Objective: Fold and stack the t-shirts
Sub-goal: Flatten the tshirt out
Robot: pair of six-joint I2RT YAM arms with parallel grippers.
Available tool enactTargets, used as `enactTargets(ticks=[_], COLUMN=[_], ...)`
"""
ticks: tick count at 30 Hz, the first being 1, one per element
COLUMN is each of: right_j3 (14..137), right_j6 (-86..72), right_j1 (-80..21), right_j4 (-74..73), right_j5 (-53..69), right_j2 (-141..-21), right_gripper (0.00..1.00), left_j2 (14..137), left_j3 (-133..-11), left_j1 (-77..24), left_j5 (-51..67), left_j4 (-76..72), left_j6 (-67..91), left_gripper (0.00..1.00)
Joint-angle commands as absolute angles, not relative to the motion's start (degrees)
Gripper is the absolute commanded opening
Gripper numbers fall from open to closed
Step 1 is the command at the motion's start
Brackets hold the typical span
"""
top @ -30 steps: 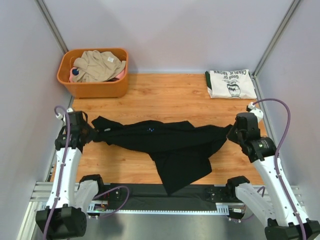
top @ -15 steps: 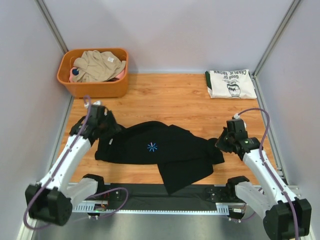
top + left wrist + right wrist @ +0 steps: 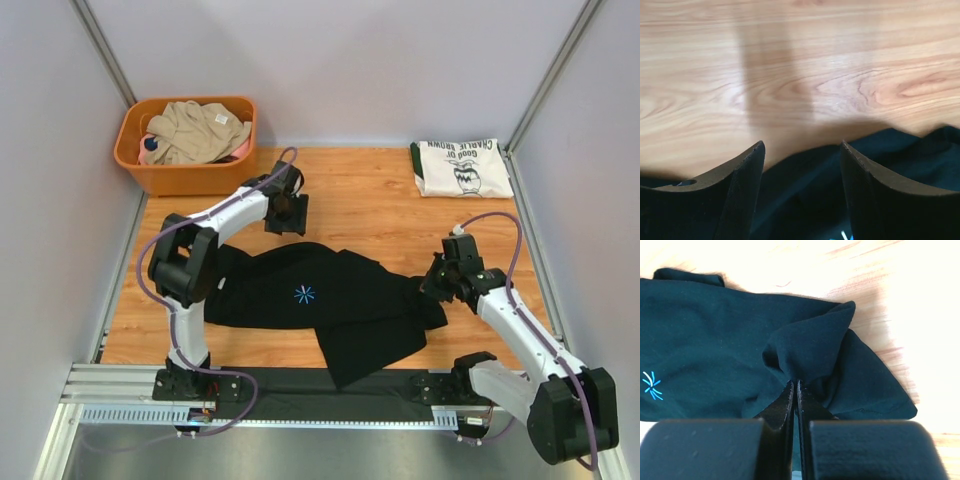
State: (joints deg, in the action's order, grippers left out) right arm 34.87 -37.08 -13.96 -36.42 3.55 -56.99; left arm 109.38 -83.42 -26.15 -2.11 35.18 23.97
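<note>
The black t-shirt [image 3: 330, 305] lies rumpled across the middle of the table, its blue starburst [image 3: 304, 293] facing up. My left gripper [image 3: 287, 222] hovers open at the shirt's far edge; the left wrist view shows its fingers [image 3: 747, 185] apart, nothing between them, black cloth [image 3: 805, 195] below. My right gripper [image 3: 430, 285] is shut on a bunched fold at the shirt's right end; in the right wrist view the cloth [image 3: 805, 347] gathers into the closed right gripper [image 3: 794, 383]. The white t-shirt [image 3: 458, 167] with green trim lies folded at the back right.
An orange basket [image 3: 187, 178] holding beige and pink clothes stands at the back left corner. Grey walls close in the table on three sides. A black strip and metal rail [image 3: 300, 405] run along the near edge; the shirt's lower flap reaches onto the strip.
My left gripper opened, let go of the shirt's left end and swung to the far middle. The stretched shirt dropped onto the table. My right gripper moved inward, still holding.
</note>
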Motion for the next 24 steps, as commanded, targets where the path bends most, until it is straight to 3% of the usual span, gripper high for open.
enactTargets(ticks=[1, 6, 12, 24], right_j3=[37.1, 37.2, 36.7, 36.1], right_j6=[-35.5, -34.8, -34.5, -34.3], right_j1=[-14.1, -14.2, -14.1, -14.1], right_j4=[-33.9, -33.6, -32.5, -31.0], right_j5=[4.0, 2.8, 3.0, 4.0], right_j2=[-57.7, -59.1, -60.7, -62.0], right_gripper=[0.00, 0.00, 0.00, 0.00], left_j2=[112.9, 116.3, 112.7, 110.9], left_j3=[-87.5, -87.5, -81.7, -81.7], left_j1=[-28.4, -31.1, -32.1, -33.8], left_j5=[1.8, 3.2, 4.0, 6.2], left_j4=[35.5, 34.6, 30.1, 27.2], left_j6=[19.7, 18.6, 20.0, 16.3], left_gripper=[0.69, 0.68, 0.68, 0.68])
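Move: From the open left gripper, the stretch of the black t-shirt's far edge to work on lies about 8 cm right, 3 cm back and 6 cm below. The blue star print is roughly 15 cm back and 3 cm right of that gripper, and the shirt's left end is some 12 cm left and 8 cm back. From the right gripper, already shut on the shirt's right part, that far-edge stretch lies some 20 cm left, 10 cm ahead and 5 cm lower. Bring the left gripper down to the shirt's far edge with the fingers kept wide open: sink between 4 and 5 cm while sliding right and a little back, about 6 cm to the right in all, turning some 15 degrees clockwise, then ease up again a centimetre or two. Keep the right gripper pinched on the shirt, letting it settle about 1 cm lower. ##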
